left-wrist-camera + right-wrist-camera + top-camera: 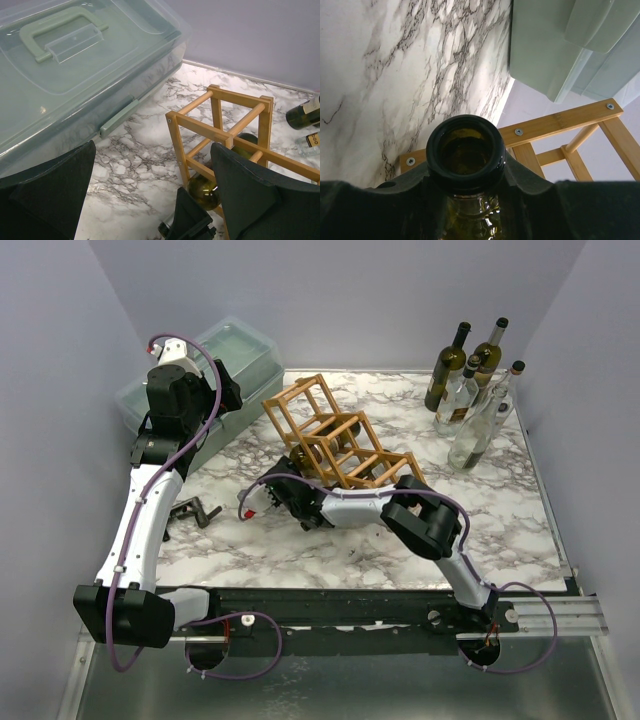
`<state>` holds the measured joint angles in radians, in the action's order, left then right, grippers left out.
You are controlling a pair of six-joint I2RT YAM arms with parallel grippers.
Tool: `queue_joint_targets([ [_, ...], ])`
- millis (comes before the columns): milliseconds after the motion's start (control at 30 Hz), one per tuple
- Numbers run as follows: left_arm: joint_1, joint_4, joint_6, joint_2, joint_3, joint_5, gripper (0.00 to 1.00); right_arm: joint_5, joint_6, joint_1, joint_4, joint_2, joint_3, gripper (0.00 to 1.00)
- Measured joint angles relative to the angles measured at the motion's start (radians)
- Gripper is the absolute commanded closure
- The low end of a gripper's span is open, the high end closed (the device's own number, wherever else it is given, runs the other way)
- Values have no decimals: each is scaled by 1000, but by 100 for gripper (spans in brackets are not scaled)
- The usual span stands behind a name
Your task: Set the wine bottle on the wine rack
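Observation:
The wooden wine rack (335, 440) lies on the marble table, and it also shows in the left wrist view (220, 130). A dark green wine bottle (206, 192) lies in a low cell at the rack's near end, neck sticking out toward the front left. My right gripper (285, 498) is shut on the bottle's neck. In the right wrist view the open mouth (466, 150) sits just past the gripper (466, 182), with the rack's slats (555, 122) behind. My left gripper (152, 150) is open and empty, raised by the container at the back left (222, 388).
A pale green plastic container with a clear lid (205, 375) stands at the back left. Several upright bottles (470, 390) stand at the back right corner. A small dark clamp-like object (195, 510) lies near the left arm. Walls close in on three sides.

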<state>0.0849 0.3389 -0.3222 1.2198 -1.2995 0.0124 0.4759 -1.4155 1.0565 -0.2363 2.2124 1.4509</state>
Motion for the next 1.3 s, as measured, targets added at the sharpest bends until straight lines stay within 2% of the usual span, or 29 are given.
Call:
queue_joint_targets([
  [133,0,0,0,0,0,0,1,-4,5,-11,-2,0,-3,53],
  [433,0,0,-7,0,0,-8,1,-30,98,-23,39,-23,-13,32],
  [467,0,0,-7,0,0,-9,1,-37,115,-23,58,-36,-13,28],
  [500,0,0,-7,0,0,-10,2,-42,134,-23,70,-51,-13,12],
  [533,0,0,-8,0,0,-13,2,-50,150,-22,82,-67,-13,1],
  [967,0,0,-12,4,0,-23,1,-171,422,38,247,-267,-17,0],
  [1133,0,0,-12,8,0,-23,2,-193,620,48,253,-345,-11,0],
  [1300,0,0,-10,8,0,-23,2,-138,862,41,301,-342,116,0],
])
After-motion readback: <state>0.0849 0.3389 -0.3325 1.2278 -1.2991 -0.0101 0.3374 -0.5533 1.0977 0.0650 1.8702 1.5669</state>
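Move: The right hand has its fingers around the neck of the wine bottle, whose body already lies in the rack; the bottle's middle is about 7 cm ahead and 8 cm to the right, at roughly hand height. The rack's middle is some 5 cm ahead and 14 cm right, and the first bottle, lower in the rack, about 6 cm back and 15 cm right, 5 cm below. From the left hand, the bottle's middle is roughly 5 cm ahead, 22 cm right and 25 cm below. The right hand lets go of the wine bottle's neck, the fingers spreading to wide open while the hand first eases about 1 cm forward and to the right, towards the rack. It then draws clear of the neck, mostly upward with a shorter pull back towards the base, ending some 15 cm higher and 6 cm farther back as the wrist rolls its left side up by about 45 degrees and tips the hand down. ##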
